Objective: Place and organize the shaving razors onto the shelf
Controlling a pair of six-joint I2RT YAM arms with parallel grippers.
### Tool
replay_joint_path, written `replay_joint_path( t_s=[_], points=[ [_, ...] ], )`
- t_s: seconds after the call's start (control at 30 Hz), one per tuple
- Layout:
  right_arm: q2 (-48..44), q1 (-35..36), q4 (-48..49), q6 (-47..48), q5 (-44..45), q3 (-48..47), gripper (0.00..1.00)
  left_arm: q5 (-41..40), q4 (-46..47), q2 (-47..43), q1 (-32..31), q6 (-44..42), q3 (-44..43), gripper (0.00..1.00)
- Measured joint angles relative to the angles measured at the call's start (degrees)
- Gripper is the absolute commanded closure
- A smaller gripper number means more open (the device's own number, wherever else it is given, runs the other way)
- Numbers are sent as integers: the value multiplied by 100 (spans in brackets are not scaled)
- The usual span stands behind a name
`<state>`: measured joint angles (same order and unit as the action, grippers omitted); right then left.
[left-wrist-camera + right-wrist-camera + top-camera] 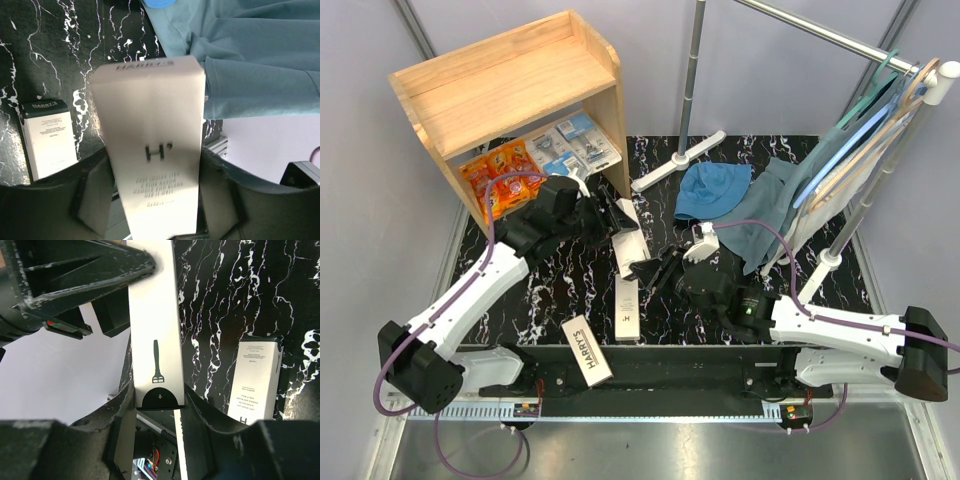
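Note:
A long white Harry's razor box [626, 243] hangs above the black marble table [560, 285], with a gripper at each end. My left gripper [610, 213] is letting go of its upper end; in the left wrist view the box [150, 145] fills the space between the fingers [92, 195] of that gripper [152, 170]. My right gripper [653, 268] is shut on the lower, dark-tabbed end [159, 399], with both fingers against the box's [152, 315] edges. Two more Harry's boxes [627, 308] [586, 350] lie on the table. On the light-wood shelf's [510, 80] lower level lie orange packs [500, 178] and blue blister packs [570, 147].
A metal clothes rack [695, 60] stands at the back right, its foot [678, 160] on the table. A blue hat [713, 190] and teal garments [775, 205] lie and hang beside my right arm. The teal cloth [250, 50] also shows behind the held box.

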<state>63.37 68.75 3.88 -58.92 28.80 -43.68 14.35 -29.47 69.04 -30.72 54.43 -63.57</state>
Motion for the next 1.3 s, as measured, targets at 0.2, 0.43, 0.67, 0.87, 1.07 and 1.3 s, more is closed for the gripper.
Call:
replay_joint_path(
  t_s=[0.2,0.43,0.67,0.87,1.07,1.3],
  points=[
    [-70,-7,-24,2,35,33,78,4,-7,-87,0,-94,-2,10],
    [-114,-7,-24,17,55,57,79,-157,-439,-94,0,-415,-251,1],
    [-201,-7,-28,17,68,96,80,-619,-986,-264,0,-949,-715,1],
    [-208,-7,-44,37,68,96,80,-938,-1484,-448,0,-1405,-1335,1],
    [-146,-7,-166,197,28,-22,80,-1261,-1867,-800,0,-1971,-2194,1],
    [483,-7,-271,457,-426,-857,80,-1891,-2031,-1401,0,-2509,-2918,1]
  ],
)
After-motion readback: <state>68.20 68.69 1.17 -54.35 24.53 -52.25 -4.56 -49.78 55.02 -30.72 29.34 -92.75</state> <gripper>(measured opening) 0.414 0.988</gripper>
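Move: Between the hands hangs the razor box, gripped by both: its middle is about 3 cm back and 1 cm right of the left hand, and 7 cm ahead and 1 cm left of the right hand, at their height. From the right hand the shelf's lower board lies roughly 26 cm ahead, 19 cm left and 9 cm down; the upright table box is 2 cm ahead, 2 cm left and 20 cm below. Opening wide, the left fingers let go of the razor box and that hand lifts away, slowly and then fast, some 20 cm up and 10 cm left, drawing back a little and tipping its fingers up nearly 40 degrees. The right hand keeps its pinch on the near end, almost still, then late on starts left and up about 3 cm. ##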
